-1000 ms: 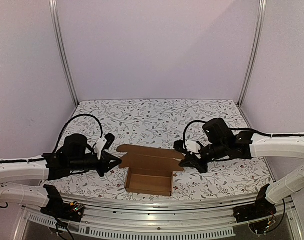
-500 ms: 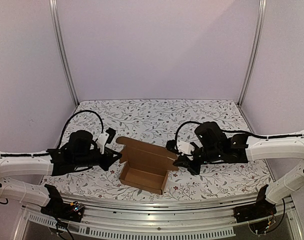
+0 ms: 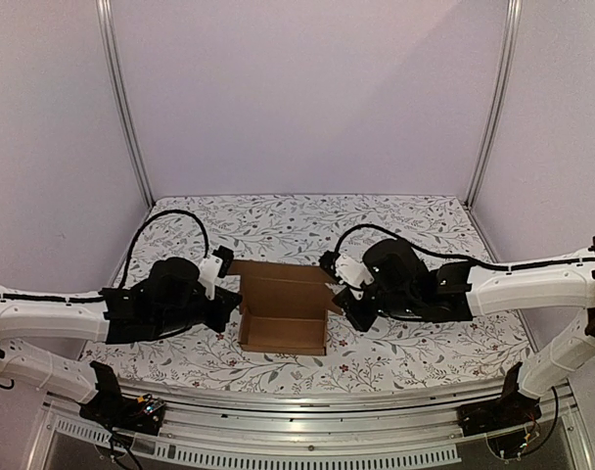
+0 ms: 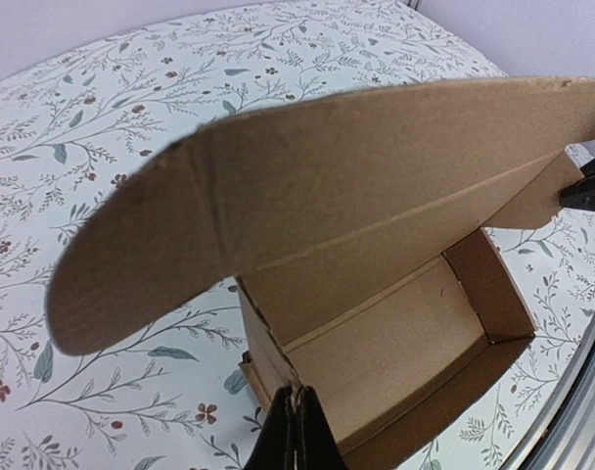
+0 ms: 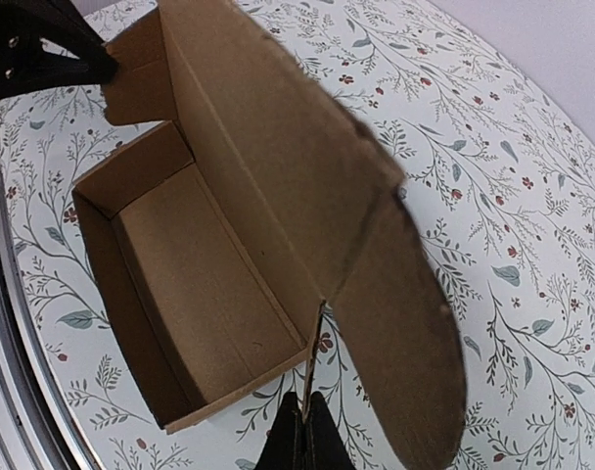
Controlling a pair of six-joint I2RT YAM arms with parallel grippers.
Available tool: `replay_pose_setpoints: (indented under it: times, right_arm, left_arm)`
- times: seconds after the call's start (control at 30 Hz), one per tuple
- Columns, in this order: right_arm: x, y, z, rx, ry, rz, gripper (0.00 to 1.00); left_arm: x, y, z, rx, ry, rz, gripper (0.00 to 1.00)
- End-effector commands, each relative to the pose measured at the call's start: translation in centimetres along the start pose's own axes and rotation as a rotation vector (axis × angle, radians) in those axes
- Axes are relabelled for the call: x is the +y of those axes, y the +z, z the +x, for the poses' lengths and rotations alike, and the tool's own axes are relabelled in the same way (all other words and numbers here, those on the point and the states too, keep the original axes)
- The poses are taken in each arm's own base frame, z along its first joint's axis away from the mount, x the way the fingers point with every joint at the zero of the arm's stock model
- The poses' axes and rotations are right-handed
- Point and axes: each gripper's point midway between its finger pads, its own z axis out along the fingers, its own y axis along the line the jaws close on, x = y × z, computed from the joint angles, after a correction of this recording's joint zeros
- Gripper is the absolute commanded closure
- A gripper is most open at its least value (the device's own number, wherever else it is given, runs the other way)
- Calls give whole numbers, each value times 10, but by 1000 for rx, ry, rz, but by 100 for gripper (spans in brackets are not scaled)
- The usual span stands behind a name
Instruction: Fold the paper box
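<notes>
The paper box (image 3: pixel 283 335) is a brown cardboard tray standing open in the middle of the table, its lid panel (image 3: pixel 283 292) raised behind it. My left gripper (image 3: pixel 235 309) is at the box's left end, shut on the lid's left end flap. Its fingertips (image 4: pixel 296 406) pinch that flap's edge. The lid's rounded ear flap (image 4: pixel 141 264) hangs over the left wrist view. My right gripper (image 3: pixel 339 302) is at the right end, shut (image 5: pixel 304 406) on the thin edge of the end flap (image 5: pixel 315 362). The lid's other ear flap (image 5: pixel 405 333) hangs beside it.
A floral cloth (image 3: pixel 405 235) covers the table. A metal rail (image 3: pixel 307 401) runs along the near edge. Purple walls and two aluminium posts (image 3: pixel 126 108) close in the back and sides. Black cables (image 3: pixel 170 220) loop off both wrists.
Both grippers have moved away from the near edge. The box shifted with them and its lid has stayed raised. The left jaws closed fully.
</notes>
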Motion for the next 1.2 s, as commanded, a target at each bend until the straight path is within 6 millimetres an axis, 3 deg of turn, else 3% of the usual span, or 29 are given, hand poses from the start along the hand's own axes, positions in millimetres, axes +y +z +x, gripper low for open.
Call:
replay_pose_setpoints:
  times: [0.0,0.33,0.8,1.17]
  right_arm:
    - [-8,3,-29,-69,109,112,100]
    - [-13,11,-48,-128,226,254,100]
    - [-13,40,-34,-76,346,320,100]
    - [-16,48,-5,-28,370,361,100]
  left_arm:
    - [-5,4,-5,-5,-38,-24,100]
    - [-17,21,-2,62,-65,-65,100]
    - [-33,29,-3,71,-51,-76,100]
    - [-40,39,7,110,-35,-100,100]
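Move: Both grippers already pinch the lid's side flaps, one at each end. From the left gripper the open tray's middle is about 10 cm to the right, 2 cm back and 8 cm below, and the raised lid's tuck flap is 10 cm right, 3 cm ahead and 4 cm higher. From the right gripper the tray's middle is about 11 cm to the left, 2 cm back and 9 cm below, the tuck flap 11 cm left, 3 cm ahead and 3 cm higher. Keep both side flaps pinched and swing the right gripper forward about 5 cm, turning it some 30 degrees clockwise and easing it slightly left, then sinking at the end. Meanwhile bring the left gripper some 3 cm to the right and 2 cm down towards the tray, with a little forward, so the two hands draw the flaps closer together over the tray's ends. ##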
